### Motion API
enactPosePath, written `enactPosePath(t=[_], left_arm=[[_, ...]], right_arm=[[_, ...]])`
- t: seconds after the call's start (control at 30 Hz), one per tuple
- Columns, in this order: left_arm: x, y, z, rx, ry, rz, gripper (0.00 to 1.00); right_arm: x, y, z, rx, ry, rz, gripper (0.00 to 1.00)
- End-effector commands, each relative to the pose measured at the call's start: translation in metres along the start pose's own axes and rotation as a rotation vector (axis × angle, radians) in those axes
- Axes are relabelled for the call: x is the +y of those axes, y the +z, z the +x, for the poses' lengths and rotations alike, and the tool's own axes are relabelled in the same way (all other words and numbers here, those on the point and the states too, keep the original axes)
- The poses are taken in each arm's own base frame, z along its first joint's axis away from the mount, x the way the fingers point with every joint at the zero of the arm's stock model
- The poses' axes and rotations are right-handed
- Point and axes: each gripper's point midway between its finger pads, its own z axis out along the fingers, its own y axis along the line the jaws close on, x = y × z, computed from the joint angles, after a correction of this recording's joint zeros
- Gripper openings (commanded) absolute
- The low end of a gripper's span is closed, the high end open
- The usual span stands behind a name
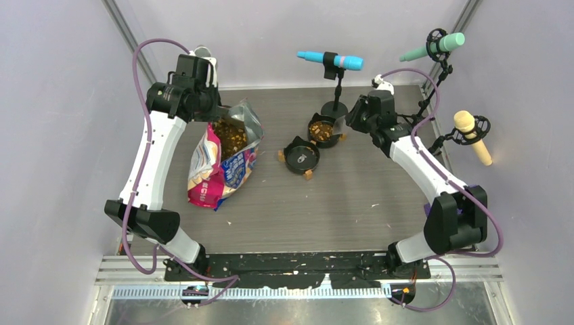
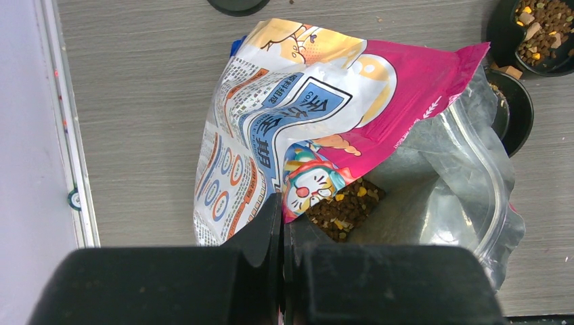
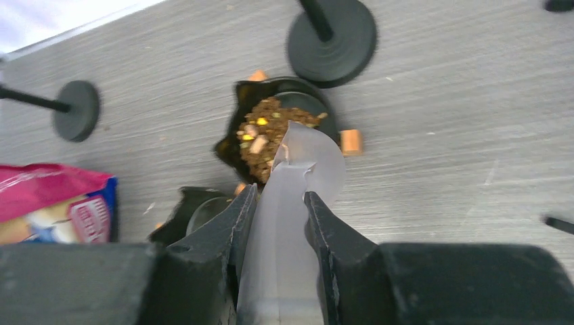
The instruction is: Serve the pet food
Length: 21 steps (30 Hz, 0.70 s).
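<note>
The pink-and-blue bag (image 1: 223, 166) lies open at the left of the table, and brown pet food (image 1: 230, 135) shows in its mouth. My left gripper (image 1: 215, 116) is shut on the bag's rim. In the left wrist view its jaws (image 2: 282, 210) pinch the pink edge, just beside the pet food (image 2: 345, 203). My right gripper (image 3: 279, 196) is shut on a translucent white scoop (image 3: 298, 169). The scoop's tip hangs over a black bowl (image 3: 233, 135) filled with pet food (image 3: 267, 132). A second black bowl (image 1: 302, 157) stands next to it, toward the bag.
A black stand base (image 1: 334, 108) sits right behind the filled bowl (image 1: 322, 131) and carries a blue microphone (image 1: 332, 61). Green (image 1: 433, 47) and tan (image 1: 472, 135) microphones hang at the right wall. White walls close in the left, the right and the back.
</note>
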Motion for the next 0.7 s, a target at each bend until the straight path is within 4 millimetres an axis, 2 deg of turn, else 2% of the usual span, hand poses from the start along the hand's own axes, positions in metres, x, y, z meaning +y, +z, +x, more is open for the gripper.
enactPosePath(t=[0.0,0.13,0.23,0.33,0.57,0.67], left_arm=[[0.0,-0.034,-0.022,-0.132,-0.032,0.035,0.0],[-0.002,-0.034,-0.023,-0.137,-0.037,0.044,0.0],[-0.003,-0.033,-0.022,-0.135,-0.04,0.053,0.0],[-0.005,-0.032,-0.023,-0.136,-0.042,0.062,0.0],[-0.009,-0.032,-0.023,-0.132,-0.046,0.082,0.0],[-0.01,-0.032,-0.023,-0.132,-0.045,0.085,0.0]], right_arm=[[0.068,-0.065,-0.065,-0.133,-0.002,-0.275,0.05],[0.109,-0.106,-0.079,-0.139,0.03,-0.5,0.05],[0.133,-0.132,-0.084,-0.134,0.047,-0.651,0.05],[0.149,-0.153,-0.087,-0.132,0.055,-0.764,0.05],[0.184,-0.19,-0.078,-0.089,0.056,-1.058,0.05],[0.2,-0.199,-0.059,-0.017,0.0,-1.147,0.05]])
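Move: The bag's open mouth lies about 28 cm to the right hand's left, some 5 cm back and perhaps 4 cm higher. The filled bowl sits about 3 cm ahead, 5 cm left and 14 cm below; the empty bowl is some 7 cm left of the filled one and 8 cm nearer the base. The mic stand's foot stands about 6 cm beyond the filled bowl and 3 cm to its right. From the left hand, the mouth is about 7 cm right and 8 cm down. The emptied scoop, still gripped by the right hand, is lifted away from the filled bowl, up nearly 20 cm, while swinging left and back towards the bag. The wrist turns counter-clockwise by close to 40 degrees, its left side rising and its fingertips tipping up, so the scoop comes round to point left. The left hand stays in place, fingers shut on the bag's rim. ##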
